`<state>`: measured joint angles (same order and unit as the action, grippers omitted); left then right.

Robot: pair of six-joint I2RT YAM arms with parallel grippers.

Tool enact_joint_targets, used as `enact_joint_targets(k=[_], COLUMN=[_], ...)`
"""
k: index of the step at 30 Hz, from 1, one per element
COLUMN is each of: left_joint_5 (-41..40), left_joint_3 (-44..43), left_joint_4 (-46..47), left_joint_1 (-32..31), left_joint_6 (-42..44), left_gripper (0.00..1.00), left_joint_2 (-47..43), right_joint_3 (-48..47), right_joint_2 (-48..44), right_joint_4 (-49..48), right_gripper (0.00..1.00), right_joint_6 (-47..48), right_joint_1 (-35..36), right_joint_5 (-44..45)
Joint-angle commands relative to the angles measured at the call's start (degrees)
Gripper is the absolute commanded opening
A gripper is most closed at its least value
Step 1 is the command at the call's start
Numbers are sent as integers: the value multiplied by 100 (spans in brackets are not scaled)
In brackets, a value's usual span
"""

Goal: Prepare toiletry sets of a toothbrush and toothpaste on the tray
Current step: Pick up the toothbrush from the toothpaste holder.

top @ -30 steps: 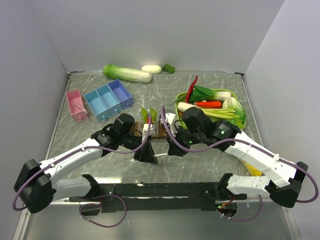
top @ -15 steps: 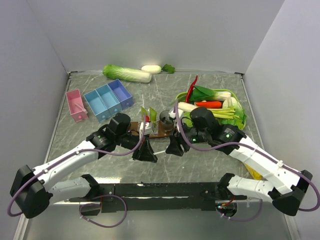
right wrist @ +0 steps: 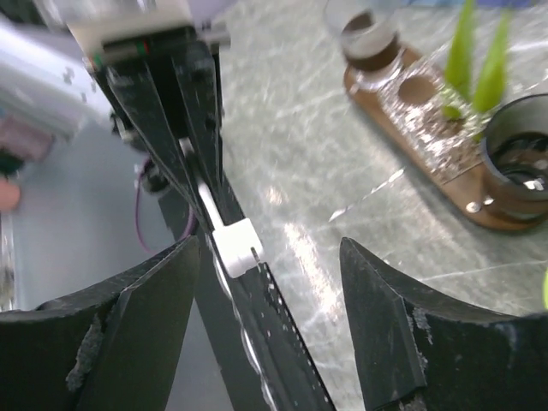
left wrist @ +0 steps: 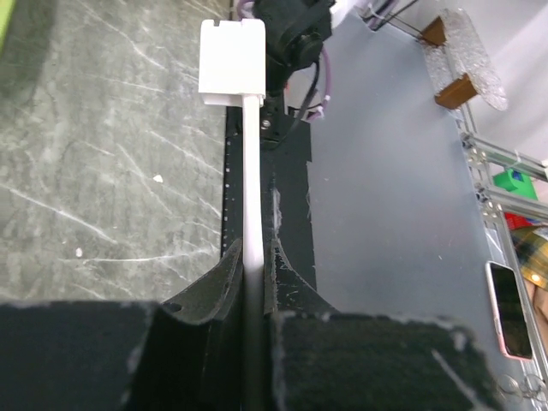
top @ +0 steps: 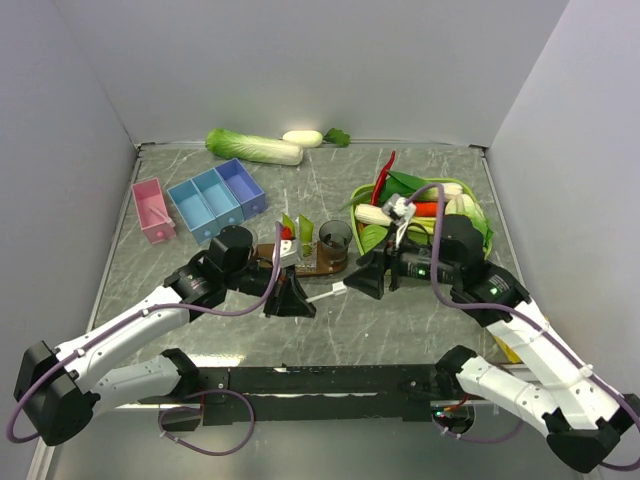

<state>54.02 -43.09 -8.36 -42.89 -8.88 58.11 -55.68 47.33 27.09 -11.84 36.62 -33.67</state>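
Note:
My left gripper [top: 298,300] is shut on a thin white toothbrush [top: 328,293], which sticks out to the right just in front of the tray. In the left wrist view the stick [left wrist: 251,171] runs straight out from between the fingers to its blocky white head [left wrist: 231,56]. My right gripper [top: 364,282] hangs open a little right of the head, holding nothing. The head [right wrist: 234,247] shows in front of its spread fingers [right wrist: 145,330]. The dark wooden tray [top: 318,268] carries two green toothpaste tubes [top: 296,229] and a dark tumbler [top: 334,238].
A lime-green basket [top: 482,228] of vegetables stands at the right, close behind the right arm. A blue compartment box [top: 216,196] and a pink box [top: 152,208] sit at the back left. A cabbage [top: 253,147] and a white radish [top: 302,138] lie along the back wall.
The right gripper has opened, let go of the toothbrush and drawn back to the right. The left gripper keeps its hold on the toothbrush, which now points right.

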Motion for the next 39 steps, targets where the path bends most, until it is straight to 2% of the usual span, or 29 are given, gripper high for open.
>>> enact_joint_targets(k=[1,6,10,13,18,25,28,39], left_joint_5=[-321,-1182,-1981,-2272,-3010,-3099,-3125,-3240], left_joint_3=[-6,64,117,143,117,125,126,125], left_joint_4=[177,177,133,80,-139,-122,-139,-184], left_joint_1=[9,0,-43,-175,-596,-676,-729,-878], left_joint_6=[18,71,185,290,475,493,510,546], left_gripper=[1,1,1,1,1,1,1,1], left_joint_2=[-106,-335,-545,-616,-616,-660,-660,-590], right_joint_3=[-47,109,715,901,971,936,971,1068], right_joint_2=[-181,-58,-40,21,66,13,205,575], right_joint_4=[-196,-309,-1247,-1722,-1970,-1936,-2041,-2375], right_gripper=[75,74,70,68,66,64,60,34], right_joint_6=[-512,-1530,-2593,-2990,-3351,-3325,-3395,-3563], right_joint_1=[-190,-190,-190,-182,-190,-182,-182,-182], right_joint_5=[526,897,731,582,510,467,353,27])
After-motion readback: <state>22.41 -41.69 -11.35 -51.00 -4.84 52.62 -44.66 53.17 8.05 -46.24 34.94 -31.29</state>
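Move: The left hand still holds the toothbrush by its handle, with the white head some 9 cm to its right, level fore and aft and slightly higher. From the open right hand, that head lies about 4 cm left, 3 cm back and a touch lower. The dark cup is roughly 7 cm left, 15 cm ahead and 20 cm below the right hand; the vegetable basket is some 16 cm right and 20 cm ahead. The right fingers come round the toothbrush head and narrow to about half their starting gap, with no firm pinch yet. That hand goes some 3 cm forward, first dips, rises partway, then sinks again, ending about 3 cm lower and 3 cm left, its wrist turning about 30 degrees. The left hand keeps its handle grip, carrying the brush about 4 cm forward while swinging roughly 20 degrees counter-clockwise. ##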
